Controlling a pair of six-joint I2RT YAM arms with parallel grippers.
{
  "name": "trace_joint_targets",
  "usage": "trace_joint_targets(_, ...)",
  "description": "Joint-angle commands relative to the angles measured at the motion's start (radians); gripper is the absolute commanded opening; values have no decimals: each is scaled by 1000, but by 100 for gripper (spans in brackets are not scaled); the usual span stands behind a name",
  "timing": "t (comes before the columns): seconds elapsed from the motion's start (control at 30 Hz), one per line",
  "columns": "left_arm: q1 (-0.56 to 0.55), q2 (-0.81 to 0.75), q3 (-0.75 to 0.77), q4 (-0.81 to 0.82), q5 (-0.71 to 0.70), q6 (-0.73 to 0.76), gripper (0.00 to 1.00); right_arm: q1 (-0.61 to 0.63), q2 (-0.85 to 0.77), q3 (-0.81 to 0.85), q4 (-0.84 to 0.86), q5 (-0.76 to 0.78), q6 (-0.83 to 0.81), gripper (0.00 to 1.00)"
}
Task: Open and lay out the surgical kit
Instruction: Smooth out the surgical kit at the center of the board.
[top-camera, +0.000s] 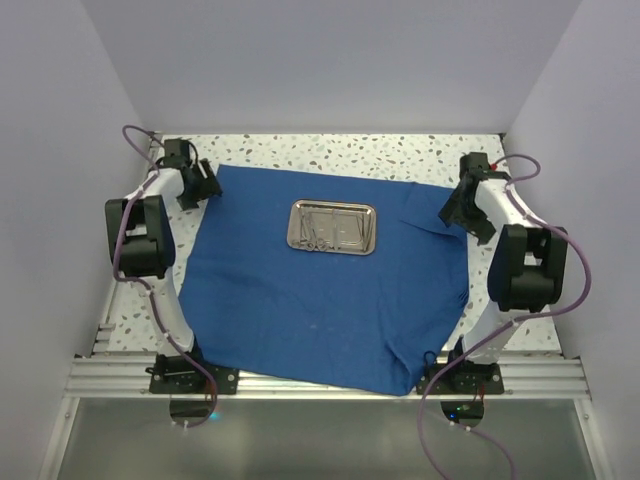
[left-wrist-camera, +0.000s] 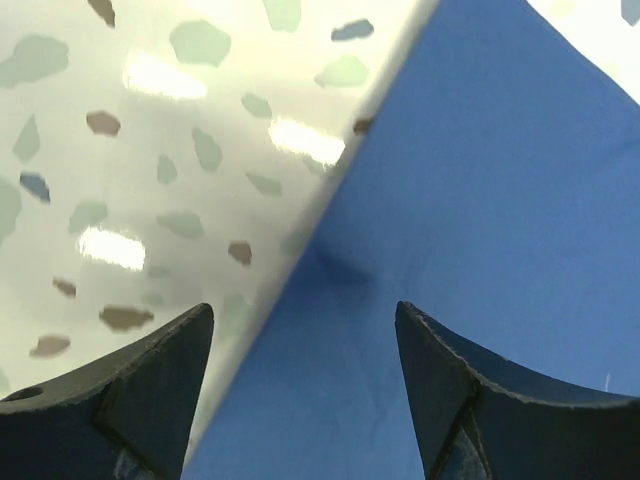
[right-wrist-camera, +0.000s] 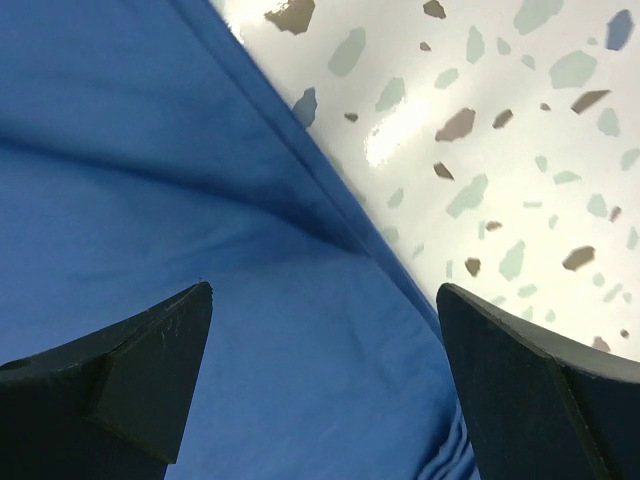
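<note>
The royal-blue cloth wrap (top-camera: 320, 300) lies spread flat over the table. A small shiny steel tray (top-camera: 333, 227) sits on its far middle, with thin silver instruments (top-camera: 325, 235) lying inside. My left gripper (top-camera: 208, 185) hovers open at the cloth's far left corner; in the left wrist view its jaws (left-wrist-camera: 305, 320) straddle the cloth's edge (left-wrist-camera: 480, 220) with nothing held. At the cloth's far right edge my right gripper (top-camera: 452, 212) stands wide open. The right wrist view shows that gripper (right-wrist-camera: 325, 295) over a rumpled fold of cloth (right-wrist-camera: 200, 180), not gripping it.
The speckled tabletop (top-camera: 350, 150) shows bare beyond the cloth's far edge and along both sides. White walls close in the left, back and right. A metal rail (top-camera: 320, 378) with both arm bases runs along the near edge; the cloth's near corner drapes onto it.
</note>
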Motion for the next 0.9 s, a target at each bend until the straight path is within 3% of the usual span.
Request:
trace_joint_targets(0.0,18,57,58,50,62,22,76,-38,69,36,86,-60,-19,98)
trace_joint_targets(0.13,17,97,39,70,128,3,72,-54,183,77,102,-80,-23,98)
trace_joint_targets(0.23,17,141,49,70,166,-7,63,-57,253,112,117,-105,-14,98)
trace_joint_targets(0.33,17,166,58,70,200,-21,45,-57,321,141,143,-172,1,97)
trace_joint_targets(0.43,17,201,94,63,238,-32,16,-58,358,137,209,-281,15,68)
trace_joint_targets(0.47,15,212,109,52,241,-38,0,-57,382,141,229,-315,15,53)
trace_joint_targets(0.5,17,223,126,44,244,-44,0,-58,397,146,265,-395,18,21)
trace_joint_targets(0.53,18,236,150,44,247,-55,0,-57,414,154,278,-431,26,2)
trace_joint_targets(0.63,18,249,212,35,222,-70,0,-49,480,218,286,-523,41,0)
trace_joint_targets(0.87,70,287,452,-121,2,-89,0,-18,586,501,245,-545,40,0)
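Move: The surgical kit's left edge runs between the left fingers, its pinch spot about 4 cm ahead, 2 cm right and 2 cm below; the far-left corner is 10 cm ahead and 3 cm right. The tray lies some 9 cm back and 30 cm right. For the right hand, the kit's right edge is roughly 5 cm ahead, 1 cm left and 7 cm down; the folded flap lies 10 cm ahead and 5 cm left, the tray 3 cm ahead and 30 cm left. Both hands pinch the kit's side edges and drag them forward, away from the bases. The right sinks about 6 cm while edging forward, shuts on the cloth beside the fold, then pulls forward and somewhat left, rolling some 25 degrees, left side up. The left eases forward and right, shuts, then draws its edge about 3 cm farther, veering slightly left at the end. ##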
